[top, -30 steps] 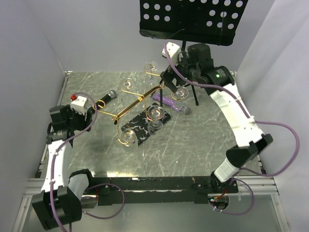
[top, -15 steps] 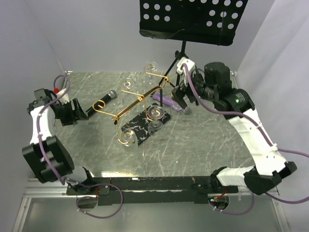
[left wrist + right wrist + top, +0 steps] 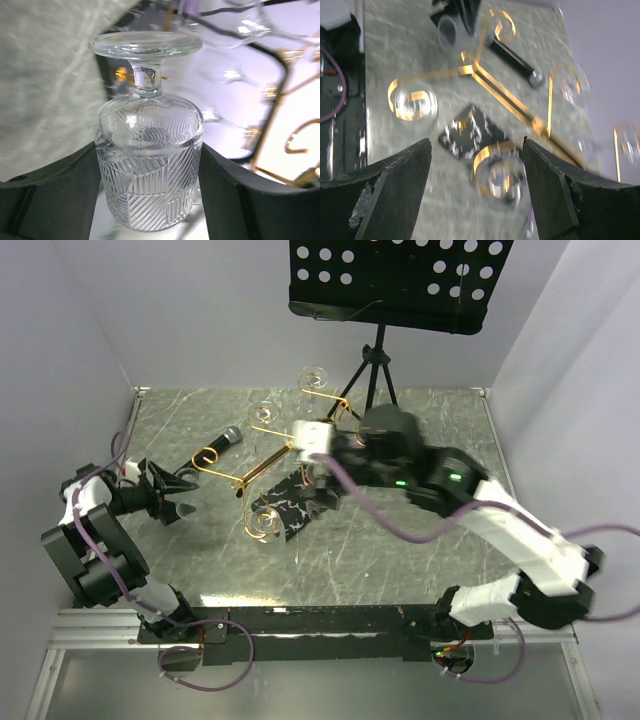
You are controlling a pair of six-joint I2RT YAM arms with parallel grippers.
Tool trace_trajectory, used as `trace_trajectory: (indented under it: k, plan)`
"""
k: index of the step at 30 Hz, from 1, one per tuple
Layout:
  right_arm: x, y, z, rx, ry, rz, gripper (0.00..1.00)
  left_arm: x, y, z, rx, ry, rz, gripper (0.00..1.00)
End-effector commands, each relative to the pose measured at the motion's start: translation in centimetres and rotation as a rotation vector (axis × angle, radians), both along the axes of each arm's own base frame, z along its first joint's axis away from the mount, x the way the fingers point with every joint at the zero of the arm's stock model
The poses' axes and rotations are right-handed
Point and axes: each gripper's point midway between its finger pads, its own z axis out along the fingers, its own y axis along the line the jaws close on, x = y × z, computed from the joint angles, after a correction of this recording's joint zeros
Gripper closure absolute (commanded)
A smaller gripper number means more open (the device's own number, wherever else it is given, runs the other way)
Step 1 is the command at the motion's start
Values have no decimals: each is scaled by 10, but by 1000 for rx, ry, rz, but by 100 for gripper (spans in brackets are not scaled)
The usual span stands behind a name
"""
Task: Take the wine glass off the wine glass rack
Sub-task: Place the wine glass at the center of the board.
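Observation:
A cut-glass wine glass (image 3: 148,165) sits foot-first away from the camera between my left gripper's (image 3: 149,150) black fingers, which are shut on its bowl on both sides. Seen from the top, my left gripper (image 3: 178,496) is at the table's left, apart from the spiral end of the wine glass rack (image 3: 265,465). The gold rack (image 3: 505,95) stands on its black veined base (image 3: 470,132), with other glasses (image 3: 500,177) hanging from it. My right gripper (image 3: 476,145) hovers open above the rack's middle (image 3: 318,468), holding nothing.
A black microphone (image 3: 222,443) lies on the marble table behind the rack's left arm. A black music stand (image 3: 400,280) on a tripod (image 3: 375,370) rises at the back. Grey walls close in on both sides.
My right arm swept from the back right to above the rack's middle, its jaws narrowing a little. My left gripper stayed near the rack's left spiral and turned, low at the left.

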Motion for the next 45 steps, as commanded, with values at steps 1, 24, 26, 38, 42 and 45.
trace_trajectory:
  k: [1, 24, 26, 38, 42, 45]
  plan:
    - [8, 76, 13, 47, -71, 49, 22, -1, -1, 47, -289, -81, 97, 99]
    - [30, 267, -39, 123, 13, 9, 36, -32, 26, 100, -632, -192, 353, 99]
    - [35, 270, -42, 122, 19, 24, 38, -29, 28, 106, -621, -205, 344, 99]
    - [46, 291, -91, 45, 2, 54, 40, -29, 26, 106, -641, -180, 354, 99]
    - [55, 296, -102, 36, -25, 24, 40, -30, 25, 108, -645, -176, 356, 99]
    - [58, 299, -112, 26, -24, 18, 40, -31, 24, 107, -670, -147, 364, 99]
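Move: My left hand already holds the wine glass by its bowl. From my right hand, that glass is about 30 cm to the left, 8 cm farther forward and 22 cm lower. The rack's black base lies far below my right hand, some 10 cm ahead and 4 cm left. From my left hand, the near gold hook is about 4 cm ahead, 9 cm right and 8 cm higher; the microphone lies 11 cm ahead, 7 cm right and 13 cm down. I sweep my right hand left about 29 cm to the wine glass, fast at first, then slower while sinking some 13 cm and easing forward, its fingers narrowing but still apart at the bowl. My left hand keeps its grip, lifts the glass about 5 cm and draws it back, turning some 30 degrees so its down-pointing fingers come nearly level. ##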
